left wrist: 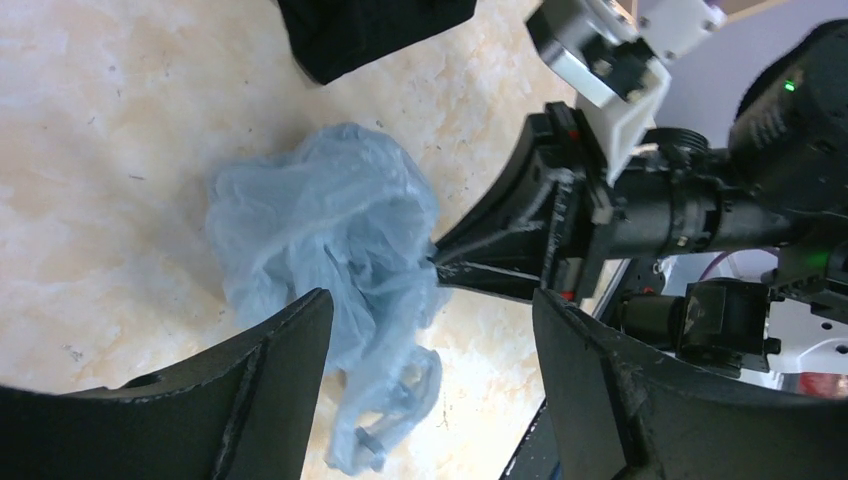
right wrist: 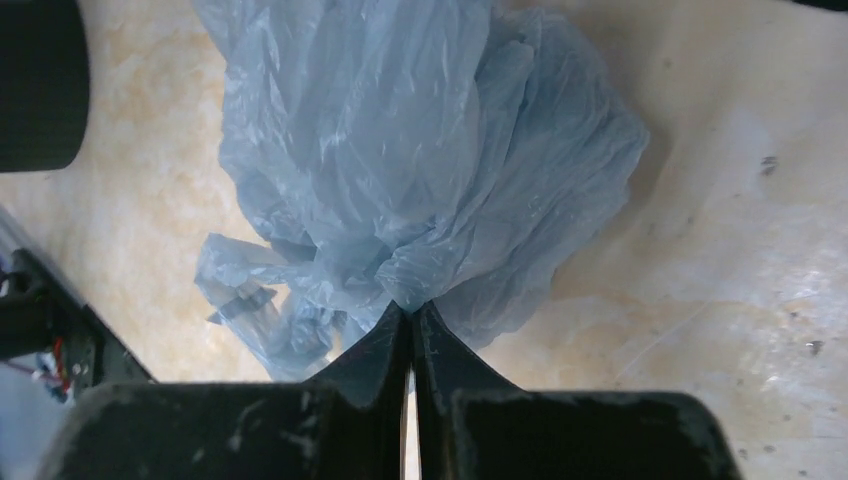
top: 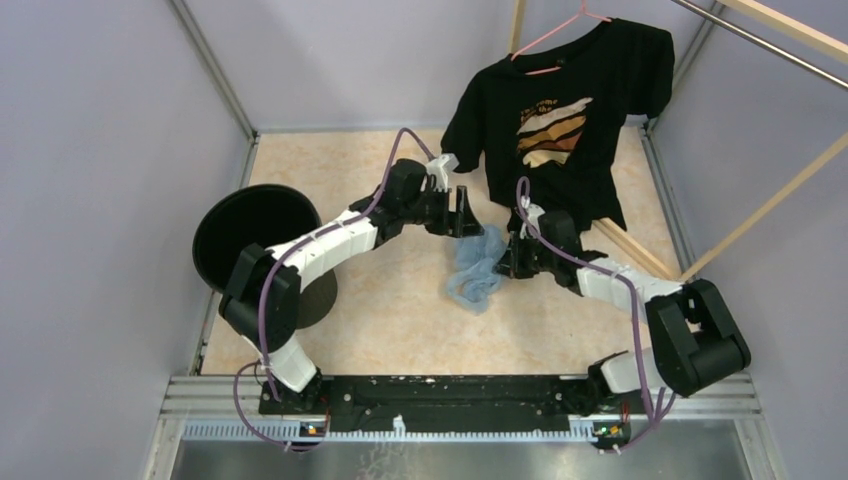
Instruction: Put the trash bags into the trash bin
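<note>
The trash bag (top: 478, 265) is a crumpled pale-blue film heap on the marbled floor, mid-table. My right gripper (right wrist: 410, 312) is shut on a fold at its right edge, the film pinched between the fingertips. In the left wrist view that pinch shows at the bag's (left wrist: 320, 220) right side. My left gripper (left wrist: 432, 330) hangs just above the bag (right wrist: 420, 150), open, with its fingers wide apart; a loose tail of film lies between them, ungripped. The black round trash bin (top: 215, 220) stands at the far left, partly behind the left arm's elbow.
A black printed T-shirt (top: 570, 110) hangs on a pink hanger at the back right, just behind both grippers. A wooden frame (top: 770, 200) runs along the right side. Lilac walls enclose the table; a metal rail (top: 460, 400) lines the near edge.
</note>
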`<state>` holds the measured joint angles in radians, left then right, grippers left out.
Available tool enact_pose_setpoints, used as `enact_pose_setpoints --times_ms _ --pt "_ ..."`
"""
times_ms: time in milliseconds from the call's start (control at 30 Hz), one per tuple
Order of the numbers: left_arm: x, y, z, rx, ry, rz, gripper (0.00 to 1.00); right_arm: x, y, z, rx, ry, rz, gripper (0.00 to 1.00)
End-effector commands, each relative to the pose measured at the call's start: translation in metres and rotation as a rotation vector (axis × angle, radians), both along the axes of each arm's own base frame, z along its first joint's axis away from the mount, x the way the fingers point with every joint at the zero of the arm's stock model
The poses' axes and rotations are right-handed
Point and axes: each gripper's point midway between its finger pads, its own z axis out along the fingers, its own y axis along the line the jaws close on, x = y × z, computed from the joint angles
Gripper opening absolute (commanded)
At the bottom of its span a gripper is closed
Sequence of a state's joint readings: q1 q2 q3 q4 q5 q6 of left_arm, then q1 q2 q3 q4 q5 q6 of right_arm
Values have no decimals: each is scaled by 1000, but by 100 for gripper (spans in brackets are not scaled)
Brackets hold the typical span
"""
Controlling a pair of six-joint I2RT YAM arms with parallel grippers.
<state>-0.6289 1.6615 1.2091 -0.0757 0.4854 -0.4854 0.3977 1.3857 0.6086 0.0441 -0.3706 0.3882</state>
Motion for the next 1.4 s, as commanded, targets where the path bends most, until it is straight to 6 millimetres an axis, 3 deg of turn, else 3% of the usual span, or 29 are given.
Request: enact_pose_setpoints --times_ms 0,133,300,467,667,867,967,1100,1233,1367 --pt "12 0 14 -68 42 7 78 -11 19 34 113 -92 116 0" --pt "18 4 3 -43 64 28 77 -18 11 40 97 -126 105 0" --pt "15 1 -12 -32 118 15 77 -11 -4 41 79 -130 29 0" --pt "18 -1 -37 4 158 8 84 -17 3 45 206 -82 101 0" --pt "12 -7 -59 25 277 -35 84 -18 3 34 213 -19 103 0" --pt "19 -3 -70 61 264 -11 83 -14 -1 36 221 -31 83 0" --pt "24 1 -72 85 244 3 69 -15 1 37 226 -22 96 0" --pt "32 9 -73 145 208 26 33 -11 -6 34 175 -25 65 0" --pt "44 21 -52 191 105 77 3 -4 -19 29 103 -35 -2 0" --pt "53 37 -11 189 -47 153 0 3 -34 25 20 -13 -82 3"
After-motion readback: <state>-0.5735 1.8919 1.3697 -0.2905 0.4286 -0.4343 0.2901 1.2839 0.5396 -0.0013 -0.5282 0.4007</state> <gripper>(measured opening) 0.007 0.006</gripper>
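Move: The bag's middle lies about 12 cm below the open left hand, roughly 3 cm back and 2 cm to its right. Near the bag, the black shirt's hem is some 11 cm to the left hand's right and 5 cm ahead, about 9 cm lower; the trash bin stands around 37 cm to that hand's left and 7 cm back. The right hand already pinches the bag's right edge, with the bag's middle about 5 cm to its left, level ahead and 2 cm below. The left hand sinks about 8.5 cm with its fingers open, tipping some 15 degrees farther downward, to reach the far left side of the bag, then shuts fully on the thin plastic while easing forward and left a couple of centimetres. The right hand keeps its pinch throughout, drawing back about 2 cm and lifting 3 to 4 cm before easing down most of the way and slightly right, away from the left fingers' pinch. ##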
